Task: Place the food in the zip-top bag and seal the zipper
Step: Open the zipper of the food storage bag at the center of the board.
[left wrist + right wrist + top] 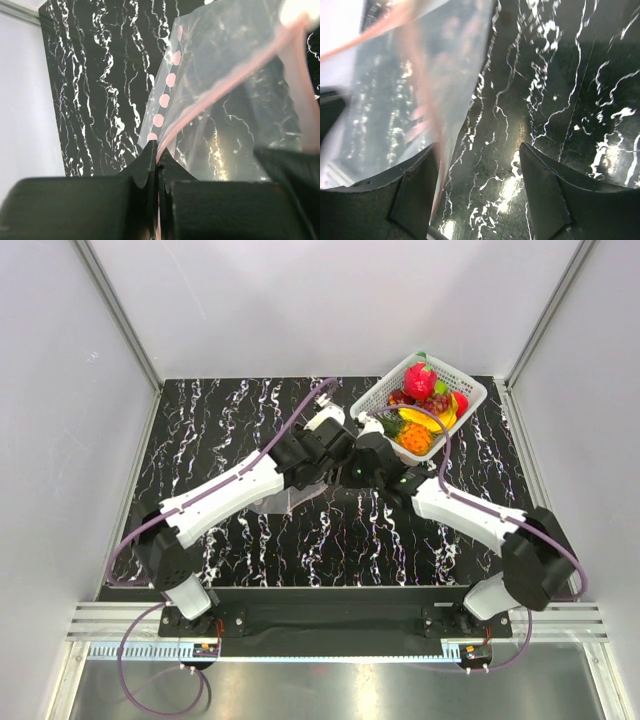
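The clear zip-top bag (235, 115) with pale pink spots hangs lifted over the black marbled table; part of it shows under the left arm in the top view (290, 502). My left gripper (157, 150) is shut on the bag's pink zipper (225, 82) edge. It sits mid-table in the top view (338, 440). My right gripper (479, 170) is open, and the bag (415, 90) with its blurred pink strip runs along its left finger (417, 192). From above the right gripper (368, 448) is close beside the left one. The orange pineapple (415, 438) and dark grapes (437, 402) lie in the basket.
The white lattice basket (472, 392) stands at the back right, right next to the right gripper. It also holds a red round fruit (420, 378) and a yellow banana (446, 420). Grey walls enclose the table on three sides.
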`<act>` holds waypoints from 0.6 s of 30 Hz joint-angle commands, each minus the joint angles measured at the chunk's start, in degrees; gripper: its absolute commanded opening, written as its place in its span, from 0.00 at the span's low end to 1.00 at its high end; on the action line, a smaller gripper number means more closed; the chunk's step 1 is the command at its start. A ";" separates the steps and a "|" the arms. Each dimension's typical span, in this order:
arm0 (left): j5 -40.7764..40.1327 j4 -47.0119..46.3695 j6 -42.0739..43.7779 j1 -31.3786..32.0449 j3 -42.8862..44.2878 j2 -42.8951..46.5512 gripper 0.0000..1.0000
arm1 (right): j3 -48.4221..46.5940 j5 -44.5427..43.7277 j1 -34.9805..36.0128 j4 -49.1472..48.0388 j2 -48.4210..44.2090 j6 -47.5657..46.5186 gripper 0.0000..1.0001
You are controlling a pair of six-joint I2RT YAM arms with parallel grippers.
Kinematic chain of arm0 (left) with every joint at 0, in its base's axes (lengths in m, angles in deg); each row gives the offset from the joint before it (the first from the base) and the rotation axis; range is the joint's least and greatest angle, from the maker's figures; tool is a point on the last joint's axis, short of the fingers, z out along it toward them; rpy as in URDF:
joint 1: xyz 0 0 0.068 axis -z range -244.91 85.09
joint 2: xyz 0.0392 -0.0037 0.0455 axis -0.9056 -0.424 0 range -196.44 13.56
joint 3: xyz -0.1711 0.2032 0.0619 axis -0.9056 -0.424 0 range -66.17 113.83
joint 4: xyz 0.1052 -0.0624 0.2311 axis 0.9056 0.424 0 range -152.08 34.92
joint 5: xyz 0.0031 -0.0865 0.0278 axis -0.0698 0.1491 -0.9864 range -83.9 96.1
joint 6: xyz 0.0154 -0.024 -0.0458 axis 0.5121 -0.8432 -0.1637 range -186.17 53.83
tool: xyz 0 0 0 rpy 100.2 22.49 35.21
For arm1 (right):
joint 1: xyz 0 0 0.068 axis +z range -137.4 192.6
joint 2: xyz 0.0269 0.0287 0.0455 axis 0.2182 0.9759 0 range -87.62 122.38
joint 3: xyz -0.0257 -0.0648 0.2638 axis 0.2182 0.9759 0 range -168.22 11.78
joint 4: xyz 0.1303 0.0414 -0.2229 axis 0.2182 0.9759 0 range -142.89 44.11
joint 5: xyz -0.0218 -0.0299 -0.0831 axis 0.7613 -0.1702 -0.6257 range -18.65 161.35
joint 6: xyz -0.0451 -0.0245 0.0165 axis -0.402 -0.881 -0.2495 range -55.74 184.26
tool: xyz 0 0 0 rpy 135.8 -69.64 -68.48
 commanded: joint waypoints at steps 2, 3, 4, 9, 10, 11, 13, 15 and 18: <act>-0.05 -5.02 1.68 -0.15 -0.34 -2.50 0.00 | 1.19 -2.10 -1.36 0.47 -8.04 -4.91 0.72; 0.12 -5.37 1.77 -0.24 -0.25 -2.95 0.00 | 1.37 -2.18 -1.63 0.90 -8.75 -5.44 0.72; 0.30 -5.54 1.85 -0.42 0.01 -3.65 0.00 | 1.54 -2.44 -1.98 2.13 -9.72 -5.53 0.73; 0.83 -6.60 2.56 -1.74 1.15 -5.06 0.00 | 3.91 -2.36 -4.70 3.55 -11.66 -5.27 0.73; 0.74 -6.86 2.73 -2.00 1.41 -5.32 0.00 | 4.35 -2.36 -5.14 3.63 -12.01 -5.01 0.73; 0.74 -7.39 2.82 -2.26 1.50 -5.32 0.00 | 5.14 -2.19 -5.67 3.55 -12.36 -4.83 0.73; 0.91 -7.92 3.52 -2.61 1.77 -5.59 0.00 | 6.02 -2.18 -7.08 2.67 -13.24 -4.56 0.73; 1.00 -8.01 3.79 -2.88 2.29 -6.03 0.00 | 7.08 -1.22 -8.91 1.79 -13.86 -4.56 0.70; 1.00 -9.06 4.40 -3.14 2.30 -6.73 0.00 | 8.31 1.94 -11.20 -0.23 -15.35 -4.83 0.70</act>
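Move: The left gripper already pinches one zipper edge of the bag; the gaping mouth's free edge is some 6 cm to its right, about 3 cm ahead and 3 cm lower. That free edge lies right beside the open right fingers, roughly 3 cm to their left, 1 cm ahead and about level. From the right hand, the fruit basket's middle is some 16 cm ahead, 17 cm right and 8 cm below; the pineapple is about 9 cm ahead, 15 cm right and 7 cm below. Keep the right fingers wide open and bring them clear of the bag's free zipper edge: lift about 5 cm while starting to the right, then sink again as the hand swings on, some 8 cm right in all, towards the basket's side. Keep the left pinch on the other zipper edge, and ease that hand about 3 cm forward and 3 cm down. ##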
